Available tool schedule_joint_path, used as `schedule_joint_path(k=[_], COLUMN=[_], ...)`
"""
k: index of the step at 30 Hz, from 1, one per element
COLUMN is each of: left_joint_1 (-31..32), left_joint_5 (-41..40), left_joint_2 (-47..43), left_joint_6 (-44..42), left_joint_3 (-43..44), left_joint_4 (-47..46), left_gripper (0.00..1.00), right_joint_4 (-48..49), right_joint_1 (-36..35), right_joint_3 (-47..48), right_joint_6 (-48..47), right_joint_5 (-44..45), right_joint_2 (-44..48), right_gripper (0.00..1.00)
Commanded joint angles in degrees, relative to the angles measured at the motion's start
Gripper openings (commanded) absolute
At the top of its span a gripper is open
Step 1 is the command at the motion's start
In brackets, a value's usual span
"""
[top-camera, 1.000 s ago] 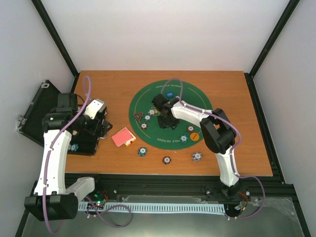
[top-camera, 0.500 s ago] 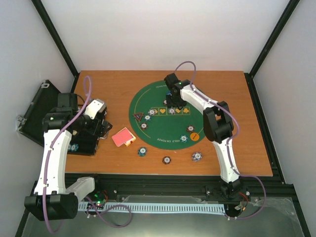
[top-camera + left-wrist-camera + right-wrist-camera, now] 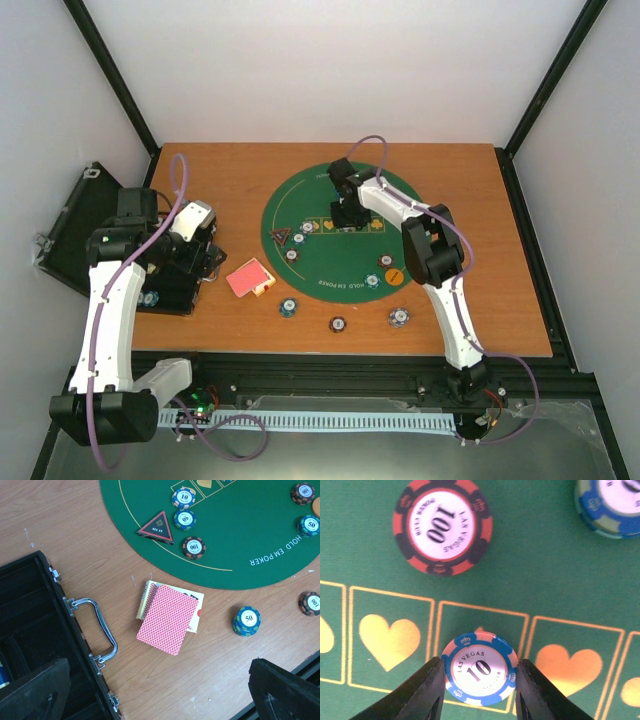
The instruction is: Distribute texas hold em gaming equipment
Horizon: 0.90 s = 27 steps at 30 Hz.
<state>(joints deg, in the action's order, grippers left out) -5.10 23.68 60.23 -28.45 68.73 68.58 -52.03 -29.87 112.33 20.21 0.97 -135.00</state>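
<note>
In the right wrist view my right gripper (image 3: 480, 669) is shut on a blue 10 poker chip (image 3: 479, 667), one finger against each side of it, over a gold card box of the green mat (image 3: 545, 580). A red 100 chip (image 3: 442, 525) lies beyond it. From above, the right gripper (image 3: 345, 214) reaches down over the mat's middle row. My left gripper (image 3: 160, 692) hangs open and empty above the wood near the red-backed cards (image 3: 167, 617). The black triangle marker (image 3: 157, 527) lies at the mat's left edge, with chips (image 3: 193, 547) beside it.
The open black case (image 3: 30, 645) stands at the left, its metal handle (image 3: 92, 630) facing the cards. A stack of 50 chips (image 3: 246, 621) lies on the wood, and an orange button (image 3: 394, 274) and more chips (image 3: 398, 317) are near the mat's front edge.
The right arm reached to the far side of the mat, then drew back to the middle row. Its jaws widened and then closed in on the 10 chip. The left arm stayed still.
</note>
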Motion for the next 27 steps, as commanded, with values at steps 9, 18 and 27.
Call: schedule_joint_path(k=[9,18,27], left_joint_1=[-0.3,-0.3,-0.3], left_joint_5=[0.2,0.1,0.9], left_joint_2=[-0.9,-1.6,-1.7], left_joint_6=[-1.2,-1.4,-1.0], left_joint_3=[0.3,0.1,-0.1], left_joint_4=[-0.6,-0.3,-0.1], left_gripper=[1.00,1.00,1.00], right_joint_4=[0.8,-0.7,-3.1], right_joint_1=[-7.9,-8.4,-8.0], right_joint_3=[5.0,9.7,7.4], right_joint_6=[6.6,8.4,6.0], right_joint_5=[-4.3,-5.5,-2.0], right_joint_2=[-3.3,-4.3,2.4], right_gripper=[0.39,0.39,0.42])
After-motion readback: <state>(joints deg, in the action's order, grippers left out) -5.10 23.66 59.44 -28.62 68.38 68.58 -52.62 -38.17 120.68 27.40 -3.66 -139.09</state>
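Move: The right hand has a blue 10 chip between its fingertips. The other 10 chip it goes for lies about 10 cm left, level with it. The 50 stack is roughly 13 cm left and 3 cm back, the All In marker 17 cm left and 2 cm back; a black 100 chip lies 6 cm ahead and 2 cm left. From the left hand, the other 10 chip is some 20 cm ahead, 24 cm right and 22 cm below. The right hand takes its 10 chip low about 9 cm left, slightly back, towards the other 10 chip, fingers unchanged. ##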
